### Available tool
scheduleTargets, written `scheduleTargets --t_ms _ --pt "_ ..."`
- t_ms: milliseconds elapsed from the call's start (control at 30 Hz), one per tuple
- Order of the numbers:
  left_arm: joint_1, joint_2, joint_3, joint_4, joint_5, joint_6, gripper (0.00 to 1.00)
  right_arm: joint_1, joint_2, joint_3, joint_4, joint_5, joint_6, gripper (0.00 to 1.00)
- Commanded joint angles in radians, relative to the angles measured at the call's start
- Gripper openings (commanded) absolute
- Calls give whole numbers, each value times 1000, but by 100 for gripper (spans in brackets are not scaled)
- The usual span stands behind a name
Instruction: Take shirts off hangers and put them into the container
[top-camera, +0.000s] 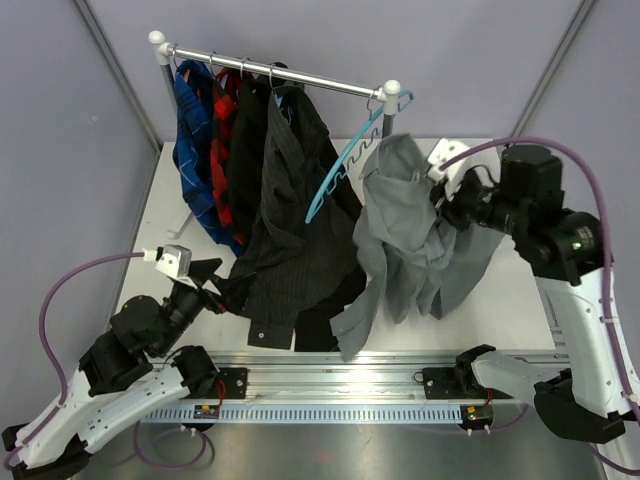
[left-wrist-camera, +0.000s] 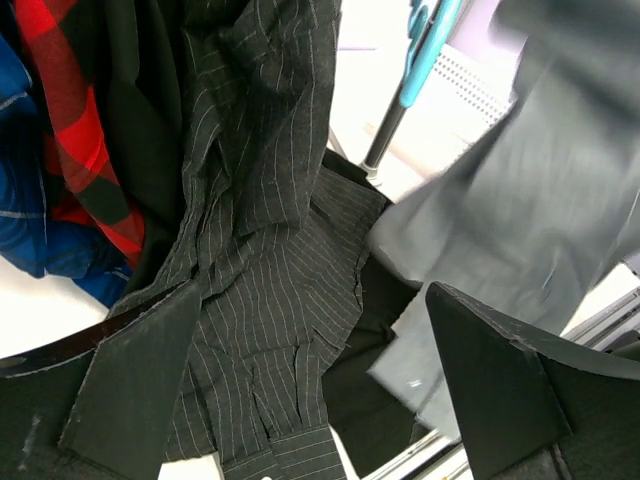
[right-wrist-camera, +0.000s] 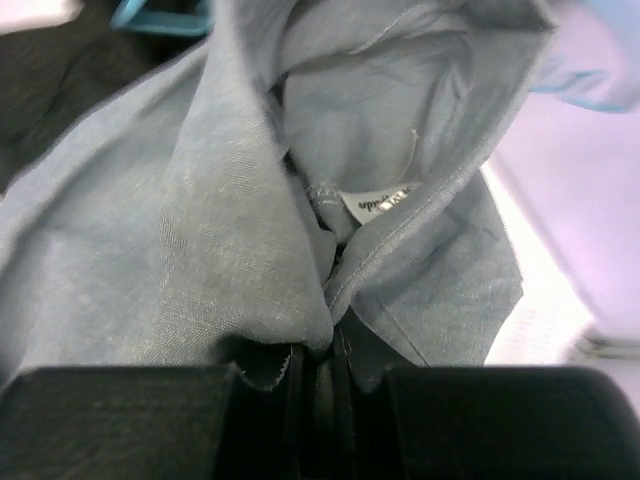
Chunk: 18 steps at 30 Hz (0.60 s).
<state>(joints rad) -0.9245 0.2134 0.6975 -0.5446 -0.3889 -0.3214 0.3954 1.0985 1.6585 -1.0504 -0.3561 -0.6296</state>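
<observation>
My right gripper (top-camera: 441, 186) (right-wrist-camera: 325, 362) is shut on the collar of the light grey shirt (top-camera: 398, 232) (right-wrist-camera: 190, 230), which droops from it down to the table. The light blue hanger (top-camera: 345, 165) (left-wrist-camera: 425, 55) hangs tilted from the rail's right end, just left of that shirt. Dark pinstriped shirt (top-camera: 290, 200) (left-wrist-camera: 260, 270), black shirt (top-camera: 248, 140), red-black plaid shirt (top-camera: 225, 150) (left-wrist-camera: 80, 130) and blue plaid shirt (top-camera: 195, 150) hang on the rail. My left gripper (top-camera: 214, 284) (left-wrist-camera: 312, 300) stands open at the pinstriped hem, holding nothing. The container is not clearly in view.
The metal rail (top-camera: 280, 72) with white knobs spans the back of the white table (top-camera: 520, 310). Shirt tails lie spread over the table's middle. A white perforated surface (left-wrist-camera: 468, 85) shows behind the hanger; what it is I cannot tell.
</observation>
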Motion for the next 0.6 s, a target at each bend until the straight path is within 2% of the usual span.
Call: scheduleTargets --t_ms 0,133,300,567 --pt "3 15 43 32 -2 16 99 -24 47 206 95 229 151 0" --pt "3 -6 45 32 1 13 99 -52 157 465 200 413 218 0" --pt "3 -43 37 26 -4 8 99 -127 280 702 271 508 217 0" --pt "3 -57 36 9 -8 1 99 -386 526 1035 427 444 284 0"
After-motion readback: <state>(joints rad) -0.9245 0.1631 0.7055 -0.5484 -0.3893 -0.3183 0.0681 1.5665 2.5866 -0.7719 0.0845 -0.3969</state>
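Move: My right hand already has the grey shirt pinched by the collar. The container lies about 18 cm ahead of it, 18 cm to its right and some 33 cm below. The rack's near post stands about 12 cm ahead and 7 cm left, and the empty blue hanger hangs roughly 8 cm ahead and 13 cm left, slightly above my hand. From my left hand, the container is about 27 cm ahead, 52 cm right and 23 cm below. I hoist the grey shirt fast, about 26 cm up, while my right hand sweeps some 15 cm right and 10 cm forward, away from the rack post and high over the container's side of the table. The wrist turns clockwise by roughly 45 degrees and tips upward as it goes; my fingers keep their pinch on the collar. ##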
